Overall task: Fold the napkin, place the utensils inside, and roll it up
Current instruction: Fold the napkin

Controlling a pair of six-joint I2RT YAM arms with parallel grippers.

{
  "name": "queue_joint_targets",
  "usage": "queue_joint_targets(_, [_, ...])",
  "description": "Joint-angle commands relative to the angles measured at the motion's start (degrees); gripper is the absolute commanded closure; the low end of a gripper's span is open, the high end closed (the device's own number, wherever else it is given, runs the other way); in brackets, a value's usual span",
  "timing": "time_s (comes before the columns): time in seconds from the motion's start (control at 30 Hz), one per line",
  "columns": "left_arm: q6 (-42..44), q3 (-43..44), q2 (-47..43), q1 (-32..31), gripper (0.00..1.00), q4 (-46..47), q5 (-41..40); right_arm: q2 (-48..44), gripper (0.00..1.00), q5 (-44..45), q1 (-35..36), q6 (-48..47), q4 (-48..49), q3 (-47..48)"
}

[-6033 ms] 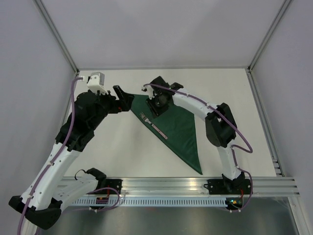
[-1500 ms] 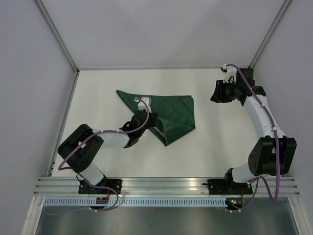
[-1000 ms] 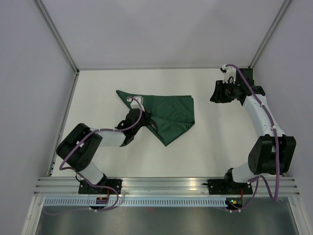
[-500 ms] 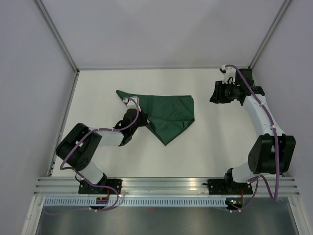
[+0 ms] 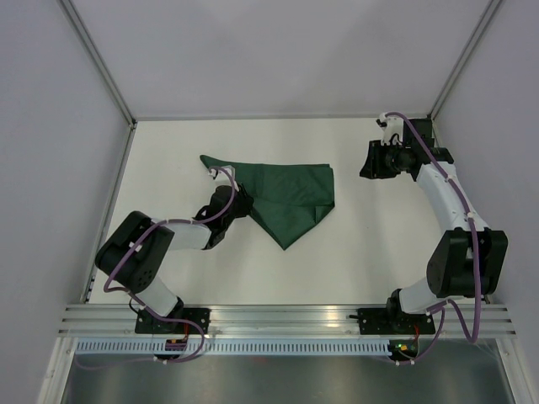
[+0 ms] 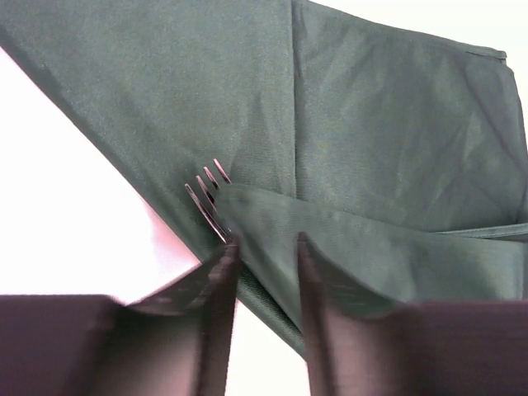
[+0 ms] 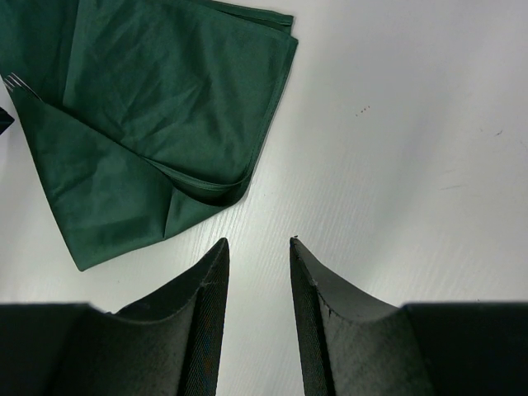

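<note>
The dark green napkin point(image 5: 290, 189) lies folded over itself at mid-table, with a pointed flap toward the front. From its left fold only the silvery tines of the fork point(image 6: 208, 186) poke out; the handle is hidden under the cloth. My left gripper point(image 5: 242, 205) sits low at that left edge. In the left wrist view its jaws point(image 6: 262, 243) stand a little apart, open, with the napkin's point(image 6: 371, 124) folded edge lying loosely between them. My right gripper point(image 5: 369, 162) hovers open over bare table at the far right, with the napkin point(image 7: 165, 99) and the tines point(image 7: 12, 81) off to its left.
The white table point(image 5: 379, 244) is closed in by grey walls on three sides. An aluminium rail point(image 5: 286, 320) carrying both arm bases runs along the near edge.
The left gripper has come down to the napkin's edge, and its jaws have parted from shut. The right arm has moved up and away to the far right.
</note>
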Motion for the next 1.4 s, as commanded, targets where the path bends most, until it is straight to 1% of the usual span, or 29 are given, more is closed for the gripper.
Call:
queue_joint_targets(0.0, [-1.6, 1.9, -0.8, 0.4, 0.58, -0.4, -1.2, 0.0, 0.59, -0.8, 0.2, 0.0, 0.8, -0.6])
queue_joint_targets(0.03, [-1.4, 1.8, -1.3, 0.5, 0.51, -0.6, -1.4, 0.0, 0.59, -0.8, 0.4, 0.0, 0.7, -0.6])
queue_joint_targets(0.13, [-0.8, 1.9, -3.7, 0.5, 0.45, -1.6, -2.4, -0.1, 0.59, -0.8, 0.3, 0.0, 0.8, -0.7])
queue_joint_targets(0.3, [-0.9, 2.3, -8.5, 1.6, 0.41, -5.6, -8.4, -0.1, 0.59, -1.2, 0.5, 0.0, 0.7, -0.7])
queue_joint_targets(0.33, [-2.2, 2.5, -9.6, 3.5, 0.4, -6.3, -8.8, -0.1, 0.59, -1.2, 0.6, -0.1, 0.6, -0.7])
queue_joint_targets(0.37, [-2.9, 3.8, -9.9, 4.8, 0.4, -9.0, -8.4, -0.2, 0.59, -1.3, 0.6, 0.0, 0.5, -0.7])
queue_joint_targets(0.4, [-3.8, 5.1, -9.8, 7.7, 0.4, -11.1, -8.1, -0.2, 0.59, -1.4, 0.8, 0.0, 0.6, -0.7])
queue_joint_targets(0.47, [-5.7, 9.5, -8.1, 10.8, 0.41, -16.7, -5.2, -0.2, 0.59, -1.4, 0.9, 0.0, 0.6, -0.7])
queue_joint_targets(0.57, [-8.1, 14.9, -3.7, 16.2, 0.43, -21.6, -1.1, -0.4, 0.59, -1.4, 1.3, 0.0, 0.6, -0.6])
queue_joint_targets(0.6, [-8.7, 16.3, -2.5, 18.5, 0.43, -22.5, -0.1, -0.5, 0.59, -1.5, 1.2, -0.1, 0.6, -0.6])
queue_joint_targets(0.63, [-9.4, 17.5, -1.2, 19.4, 0.43, -23.1, 1.7, -0.5, 0.59, -1.6, 1.3, 0.1, 0.6, -0.6])
queue_joint_targets(0.67, [-9.7, 19.6, 1.4, 20.4, 0.41, -23.6, 2.7, -0.6, 0.59, -1.7, 1.3, 0.1, 0.6, -0.6])
queue_joint_targets(0.7, [-10.3, 20.4, 2.5, 22.3, 0.38, -24.2, 3.7, -0.6, 0.59, -1.7, 1.3, 0.1, 0.5, -0.7])
queue_joint_targets(0.8, [-12.1, 22.9, 7.2, 26.1, 0.37, -23.9, 9.6, -0.7, 0.59, -2.0, 1.2, 0.1, 0.6, -0.7])
queue_joint_targets(0.93, [-12.7, 25.6, 12.4, 28.6, 0.4, -22.6, 13.1, -0.8, 0.59, -2.1, 1.2, 0.1, 0.7, -0.7])
queue_joint_targets(1.0, [-12.9, 26.3, 15.0, 29.3, 0.4, -20.5, 16.6, -0.6, 0.59, -2.1, 2.1, 0.2, 0.6, -0.7])
queue_joint_targets(1.17, [-15.4, 27.8, 18.6, 30.2, 0.4, -16.9, 18.7, -0.6, 0.59, -2.1, 3.1, 0.1, 0.7, -0.6])
queue_joint_targets(1.37, [-17.7, 30.7, 23.0, 30.7, 0.41, -17.5, 19.3, -0.2, 0.59, -1.8, 3.5, 0.0, 0.9, -0.7])
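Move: My left hand is already loosening over the folded-over corner of the napkin, which lies at my fingertips, a couple of centimetres below. The napkin's far-left corner, my next goal, is about 17 cm ahead, 15 cm to the left and some 4 cm lower. The fork's tines poke out roughly 3 cm ahead and 2 cm left. From my right hand that far-left corner lies around 48 cm left, 13 cm ahead and 15 cm down. My left hand opens further to free the laid-down flap, lifts about 7 cm and swings forward and left in an arc, some 15 cm each way, turning counter-clockwise around 20 degrees. Then I sink roughly 9 cm with the fingers tipping down and rolling left side low, and creep forward, fingers open either side of the strip, towards the napkin's far-left corner. My empty right hand drifts 2–3 cm left. ##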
